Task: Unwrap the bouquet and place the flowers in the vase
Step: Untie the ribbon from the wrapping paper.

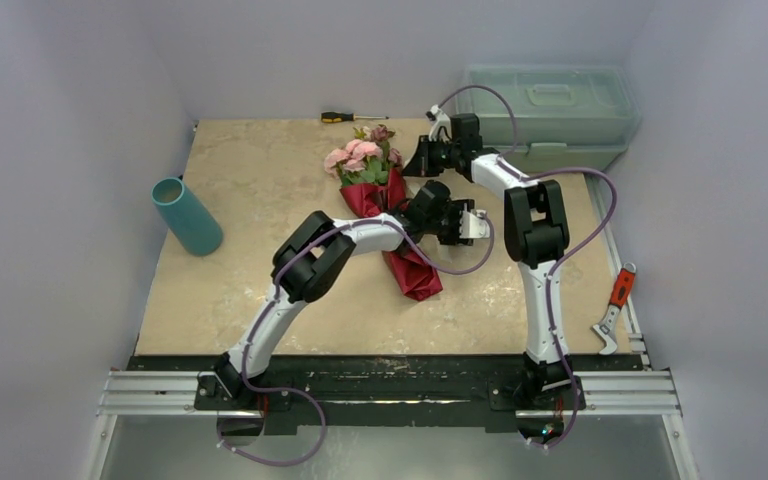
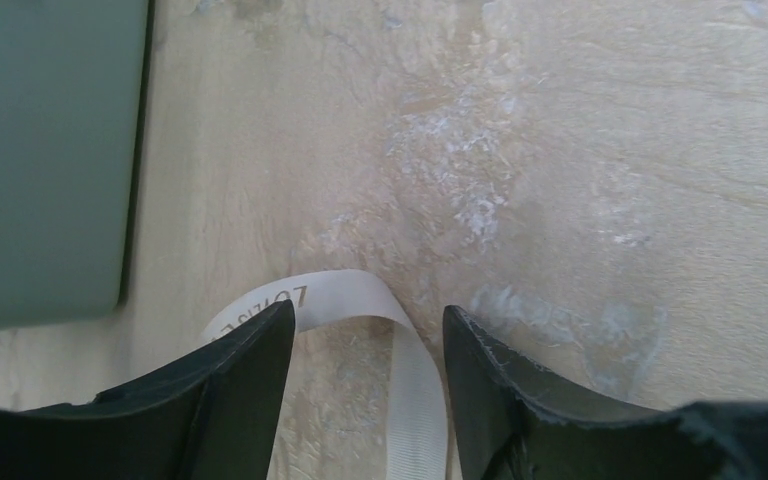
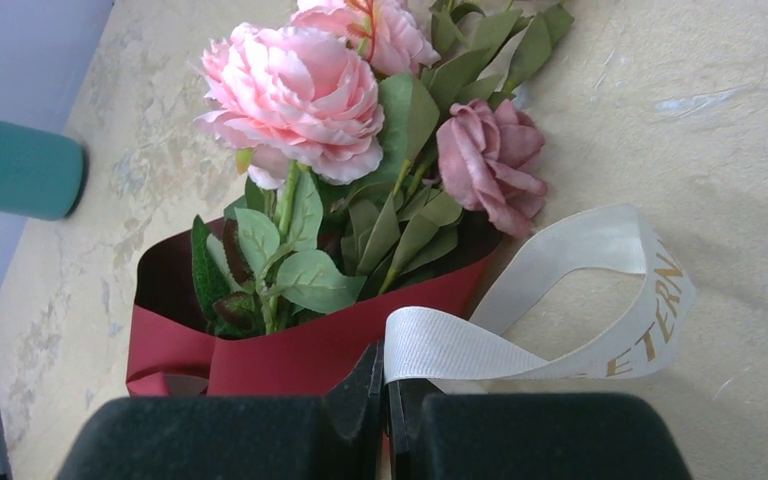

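Note:
The bouquet (image 1: 385, 205) lies on the table, its pink flowers (image 3: 295, 95) sticking out of a maroon paper cone (image 3: 310, 345). My right gripper (image 3: 385, 370) is shut on the cream ribbon (image 3: 560, 300), which loops away to the right beside the cone's mouth. My left gripper (image 2: 365, 320) is open low over the table, with another loop of the ribbon (image 2: 405, 350) running between its fingers (image 2: 250, 370) and untouched by them. In the top view the left gripper (image 1: 432, 200) sits over the cone's middle and the right gripper (image 1: 422, 160) beside the blooms. The teal vase (image 1: 187, 215) stands upright at the far left.
A pale green toolbox (image 1: 550, 110) stands at the back right, also at the left edge of the left wrist view. A screwdriver (image 1: 350, 117) lies at the back edge. A red-handled tool (image 1: 615, 305) rests on the right rail.

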Robot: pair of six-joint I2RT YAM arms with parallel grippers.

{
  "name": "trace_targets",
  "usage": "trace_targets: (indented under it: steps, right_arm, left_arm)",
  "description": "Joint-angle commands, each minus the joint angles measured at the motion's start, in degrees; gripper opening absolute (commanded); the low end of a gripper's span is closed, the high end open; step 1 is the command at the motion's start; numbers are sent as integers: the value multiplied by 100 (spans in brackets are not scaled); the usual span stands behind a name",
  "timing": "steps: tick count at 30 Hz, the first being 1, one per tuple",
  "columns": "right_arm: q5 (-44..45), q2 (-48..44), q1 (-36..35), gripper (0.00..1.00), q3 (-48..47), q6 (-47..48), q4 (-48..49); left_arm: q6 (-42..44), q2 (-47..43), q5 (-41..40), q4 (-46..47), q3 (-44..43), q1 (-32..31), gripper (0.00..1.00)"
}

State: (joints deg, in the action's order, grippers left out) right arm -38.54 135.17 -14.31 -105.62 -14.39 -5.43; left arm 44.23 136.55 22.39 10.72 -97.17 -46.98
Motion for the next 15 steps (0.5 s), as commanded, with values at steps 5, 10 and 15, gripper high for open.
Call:
trace_targets:
  steps: [5,10,15]
  right_arm:
    - [-171,152,142,4,-392,92,-207]
    - [-265,154,139,4,-328,7,-125]
    - [-293,91,139,4,-236,7,-82]
  left_arm:
    - [42,408,-707,-450,-162,-39,42]
    - [5,381,-477,-632,-109,-35,15]
    - [-212,-461,155,-328,492,20,0]
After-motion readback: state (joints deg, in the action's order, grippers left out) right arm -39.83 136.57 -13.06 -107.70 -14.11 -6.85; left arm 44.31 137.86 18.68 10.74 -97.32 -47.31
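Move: Just under and between the left hand's open fingertips lies the loose ribbon, within about 1 cm sideways and some 2 cm below. The red wrapping paper's waist is roughly 13 cm to that hand's left and 1 cm nearer the base; the pink flowers are about 20 cm left and 15 cm ahead, the toolbox some 17 cm right and 22 cm ahead. From the right hand, which still grips another stretch of ribbon, that loose part is about 10 cm to the right, 11 cm back and 5 cm lower. Closing from a little over half open to shut, the left fingers pinch the loose ribbon near the table as that hand sinks about 1.5 cm, edging forward about 1 cm and then easing slightly back, fingers still pointing right and down. The right hand keeps its hold on the ribbon and shifts about 1 cm to its right and slightly forward. ##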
